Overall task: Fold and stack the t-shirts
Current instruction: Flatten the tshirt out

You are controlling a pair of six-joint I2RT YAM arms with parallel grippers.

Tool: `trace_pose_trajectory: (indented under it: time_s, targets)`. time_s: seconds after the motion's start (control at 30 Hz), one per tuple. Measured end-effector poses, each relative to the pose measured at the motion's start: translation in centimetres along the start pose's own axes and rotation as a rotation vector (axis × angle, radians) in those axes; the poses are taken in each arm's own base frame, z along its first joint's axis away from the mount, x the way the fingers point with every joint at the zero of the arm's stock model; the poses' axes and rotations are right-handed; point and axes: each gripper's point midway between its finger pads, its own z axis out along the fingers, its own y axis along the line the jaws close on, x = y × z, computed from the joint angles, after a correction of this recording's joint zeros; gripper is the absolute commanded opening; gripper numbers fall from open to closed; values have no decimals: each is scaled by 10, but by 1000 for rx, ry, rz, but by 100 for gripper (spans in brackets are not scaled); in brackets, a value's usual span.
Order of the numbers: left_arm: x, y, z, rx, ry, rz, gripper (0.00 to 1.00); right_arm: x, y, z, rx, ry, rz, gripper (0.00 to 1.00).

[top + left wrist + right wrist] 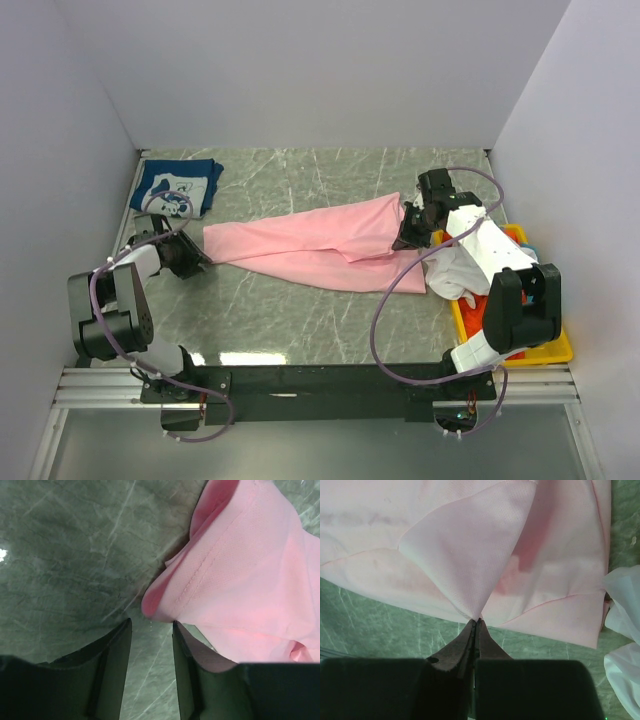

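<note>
The large light-pink t-shirt (310,245) lies stretched in a long band across the middle of the marble table. My left gripper (200,255) stands at the shirt's left end, low over the table. In the left wrist view its jaws (151,622) are open with only bare table between them. The pink hem corner (160,607) lies just beyond the tips. My right gripper (405,238) is at the shirt's right end. It is shut (477,620) on a pinched fold of the pink cloth (470,555), which fans out from the tips. A folded navy t-shirt (178,185) with white print lies at the back left.
A crumpled white t-shirt (475,255) hangs over the yellow tray (555,350) at the right edge, close beside my right arm. Bits of orange-red (515,232) and teal (531,250) cloth show behind it. White walls close in the table at the left, back and right.
</note>
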Motion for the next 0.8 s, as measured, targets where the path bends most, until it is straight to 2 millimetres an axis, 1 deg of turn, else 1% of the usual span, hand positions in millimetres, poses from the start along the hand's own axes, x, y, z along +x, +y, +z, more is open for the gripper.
trace_pose_trajectory:
  time_s: [0.23,0.33,0.47,0.63,0.73,0.77,0.8]
  targets:
    - [-8,0,5,-4,-19,5,43,0,1,1,-6,4,1,0]
    - [-14,-4,9,8,-25,11,40,1,1,2,-8,10,1,0]
    - [-16,-9,14,20,-25,23,31,2,1,3,-7,13,2,0]
    - [-9,-12,17,23,-12,39,24,2,1,3,-8,14,3,0]
    - [-6,-11,18,26,-10,39,10,4,0,4,-6,18,5,0]
    - [-5,-11,18,31,-9,41,2,4,-1,4,-6,19,7,0]
    - [-5,-12,19,35,-10,41,1,5,-1,5,-5,21,8,0]
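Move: The near left corner of the pink t-shirt lies just ahead of the left hand, about 2 cm out, 1 cm to its right and 1 cm lower. The shirt's middle is some 25 cm to that hand's right and 4 cm farther out; the folded blue shirt is around 18 cm ahead and 7 cm to its left. From the right hand, the corner lies about 42 cm to the left, 3 cm nearer and 8 cm lower. The left fingers, half open at first, close to nearly shut and pinch the pink shirt's near left corner. To get there the hand slides about 2 cm forward, low over the table, then eases roughly 1 cm right and sinks slightly as the fingers shut. The right hand stays almost in place, still pinching its raised fold of the shirt. ##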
